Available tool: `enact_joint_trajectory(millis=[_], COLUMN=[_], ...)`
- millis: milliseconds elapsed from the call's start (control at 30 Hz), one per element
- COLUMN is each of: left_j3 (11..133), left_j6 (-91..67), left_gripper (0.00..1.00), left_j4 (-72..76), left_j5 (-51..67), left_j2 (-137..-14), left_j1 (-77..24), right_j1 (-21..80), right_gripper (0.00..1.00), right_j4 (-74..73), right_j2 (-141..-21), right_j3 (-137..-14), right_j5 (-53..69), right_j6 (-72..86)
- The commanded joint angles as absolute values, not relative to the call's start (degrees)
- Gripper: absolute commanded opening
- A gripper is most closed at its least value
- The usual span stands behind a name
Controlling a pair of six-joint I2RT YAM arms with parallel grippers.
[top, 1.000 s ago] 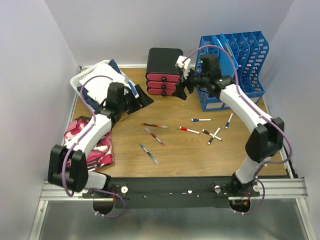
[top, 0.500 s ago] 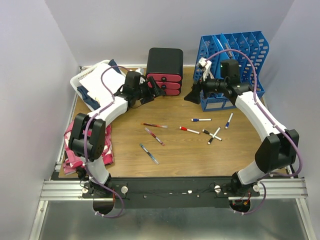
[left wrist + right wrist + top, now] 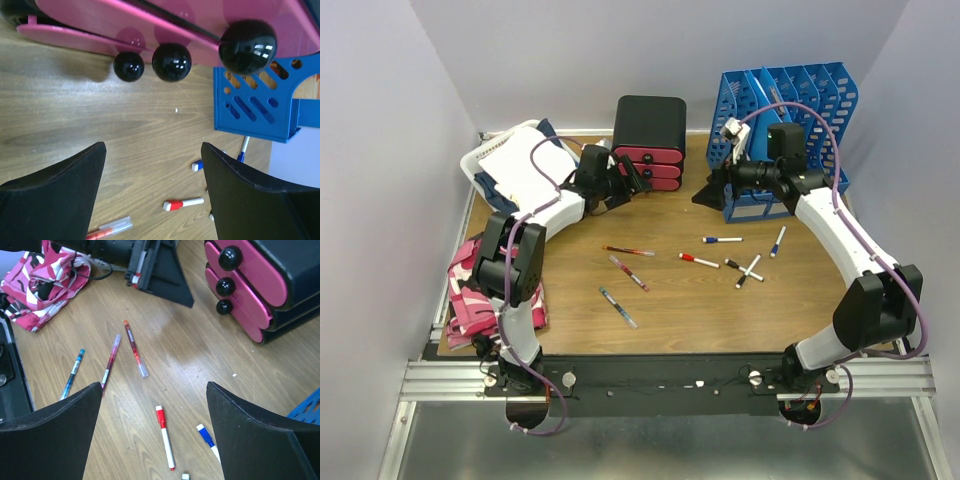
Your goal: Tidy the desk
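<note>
The brown wood desk (image 3: 700, 310) has pens and markers strewn across its middle: a red pen (image 3: 628, 251), a red-capped marker (image 3: 699, 260) and a blue-capped marker (image 3: 721, 240). My left gripper (image 3: 625, 180) hangs open and empty just in front of the black drawer unit (image 3: 650, 125). Its wrist view shows the gripper (image 3: 153, 146) facing the pink drawers' black knobs (image 3: 171, 62). My right gripper (image 3: 705, 195) is open and empty beside the blue file rack (image 3: 790, 100). In its wrist view the gripper (image 3: 154, 385) hovers above the red-capped marker (image 3: 164, 437).
A white basket of cloth (image 3: 515, 160) stands at the back left. A pink camouflage cloth (image 3: 480, 290) lies at the left edge. More markers (image 3: 748, 268) lie crossed at the right, and a teal pen (image 3: 618, 308) lies nearer the front rail (image 3: 670, 375).
The left arm swung from the left side up to the drawer unit's front. The right gripper drew away from the drawers, moving right toward the blue file rack.
</note>
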State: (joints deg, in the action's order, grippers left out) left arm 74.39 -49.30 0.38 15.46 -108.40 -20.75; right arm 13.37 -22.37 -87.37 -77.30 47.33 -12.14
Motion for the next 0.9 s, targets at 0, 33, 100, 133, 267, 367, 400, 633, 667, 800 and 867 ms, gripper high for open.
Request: enact_joint_trajectory(millis=[0, 33, 100, 133, 267, 367, 400, 633, 667, 800, 867], left_j3=[77.7, 78.0, 78.9, 79.3, 80.6, 81.5, 82.1, 84.9, 85.5, 88.1, 88.4], left_j6=[-50.2, -50.4, -50.6, -50.9, -51.7, -52.2, -52.3, -53.7, -53.8, -54.1, -54.2], left_gripper=[0.85, 0.85, 0.83, 0.83, 0.79, 0.75, 0.73, 0.6, 0.59, 0.57, 0.57], left_j4=[2.6, 2.6, 2.7, 2.7, 3.3, 4.5, 4.7, 6.9, 6.3, 5.5, 5.7], left_j5=[12.4, 12.3, 12.0, 12.0, 11.9, 11.8, 11.8, 9.9, 9.6, 9.0, 9.1], left_j2=[-110.6, -111.0, -112.1, -112.5, -114.3, -115.5, -116.1, -119.4, -119.7, -121.6, -121.9], left_j1=[-20.9, -20.9, -20.9, -20.9, -20.9, -20.9, -20.9, -20.9, -20.9, -20.9, -20.9], right_j1=[12.8, 12.8, 12.8, 12.8, 12.7, 12.7, 12.6, 12.4, 12.4, 12.3, 12.3], right_gripper=[0.92, 0.92, 0.92, 0.92, 0.92, 0.92, 0.92, 0.92, 0.92, 0.91, 0.91], right_j4=[-21.4, -21.4, -21.4, -21.4, -21.5, -21.5, -21.5, -21.7, -21.6, -21.6, -21.6], right_j2=[-86.0, -86.0, -86.0, -86.0, -85.8, -85.7, -85.8, -85.9, -86.0, -86.0, -86.0], right_j3=[-76.3, -76.2, -76.2, -76.1, -75.7, -75.2, -75.2, -75.4, -75.4, -75.2, -75.1], right_j5=[49.5, 49.5, 49.7, 49.7, 49.9, 49.9, 50.1, 50.5, 50.6, 51.1, 51.0], right_j6=[-11.3, -11.2, -11.1, -11.2, -11.0, -11.1, -11.0, -10.9, -11.0, -10.8, -10.9])
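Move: The middle drawer's black knob is the left hand's target, about 8 cm ahead, 3 cm to the right and 2 cm lower. The top knob sits some 5 cm above it and the bottom knob about 5 cm beneath it. The nearest red pen lies roughly 12 cm back from the left hand, 3 cm to its left and 10 cm down. From the right hand, the middle knob is about 15 cm ahead, 14 cm left and 14 cm below. The left hand reaches some 6 cm forward to the middle drawer's knob, fingers closing part-way on either side. ##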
